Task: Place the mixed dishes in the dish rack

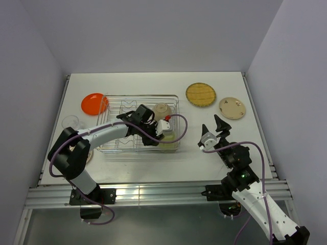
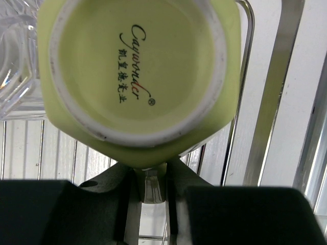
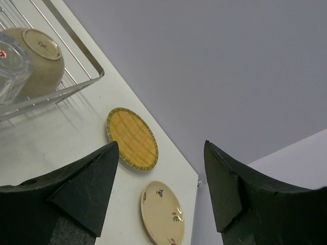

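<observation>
The silver wire dish rack stands mid-table. My left gripper reaches into its right end and is shut on the handle of the pale green mug, whose printed base faces the left wrist camera. In that view the fingers of the left gripper pinch the handle just above the rack's wires. A beige bowl lies upside down in the rack, with a clear glass beside it. My right gripper hovers open and empty right of the rack. The yellow woven plate and cream plate lie beyond it.
An orange plate lies at the rack's far left corner and a clear cup stands left of the rack. In the right wrist view the yellow plate and cream plate show between the fingers, near the table's right edge.
</observation>
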{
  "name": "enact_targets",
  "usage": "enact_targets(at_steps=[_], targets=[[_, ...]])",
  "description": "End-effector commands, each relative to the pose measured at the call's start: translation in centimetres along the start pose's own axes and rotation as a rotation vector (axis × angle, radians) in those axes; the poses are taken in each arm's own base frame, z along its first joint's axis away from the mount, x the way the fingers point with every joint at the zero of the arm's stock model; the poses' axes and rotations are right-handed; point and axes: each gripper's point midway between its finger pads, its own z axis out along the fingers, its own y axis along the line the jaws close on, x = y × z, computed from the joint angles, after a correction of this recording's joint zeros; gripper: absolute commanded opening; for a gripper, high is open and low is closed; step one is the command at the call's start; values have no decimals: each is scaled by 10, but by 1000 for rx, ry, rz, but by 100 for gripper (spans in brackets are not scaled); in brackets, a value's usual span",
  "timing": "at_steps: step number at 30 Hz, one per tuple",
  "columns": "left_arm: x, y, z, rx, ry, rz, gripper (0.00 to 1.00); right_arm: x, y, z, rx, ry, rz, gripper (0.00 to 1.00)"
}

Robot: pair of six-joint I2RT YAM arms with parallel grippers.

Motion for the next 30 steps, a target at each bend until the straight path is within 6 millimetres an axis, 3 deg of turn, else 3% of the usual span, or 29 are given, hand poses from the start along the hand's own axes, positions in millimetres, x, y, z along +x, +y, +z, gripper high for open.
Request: enact_targets(at_steps=[1,5,9,17,18,26,30], targets=[[-32,18,-6,-77,-107,60,2,-3,-5,-1,28,-14,18,75],[-26,13,-1,-57,-93,51,9,-3,-5,-1,30,-16,19,75],[-26,9,1,-57,-100,46,27,-2,-6,-1,32,-13,19,75],[-30,10,-8,-94,-117,43,50,-3,-4,-2,22,-11,36,75],[-32,12,-12,-105,-122,46,58,-2,-3,-2,18,-8,41,75],[-32,8,-32,-155,-119,37,64,-4,-2,-5,-1,-2,57,75],[-37,6,-51,-198,-136,35,65,-5,14,-7,-106,5,62,80]])
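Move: The inverted green mug is still held by its handle, its body about 5 cm to the right of the left hand's grip point and level in height. The clear glass stands about 7 cm ahead of that hand and 5 cm right, the brown bowl some 12 cm ahead and 1 cm right. The rack's near right corner is roughly 5 cm back and 9 cm right. From the right hand, the mug is about 17 cm left, 1 cm back and 17 cm lower. The mug's handle comes free as the left fingers, after barely sinking any farther, spread from nearly shut to well open around it. The hand shifts forward about 1 cm with the opening, then rises some 4 cm away from the mug and rack, the wrist tilting roughly 10 degrees. ##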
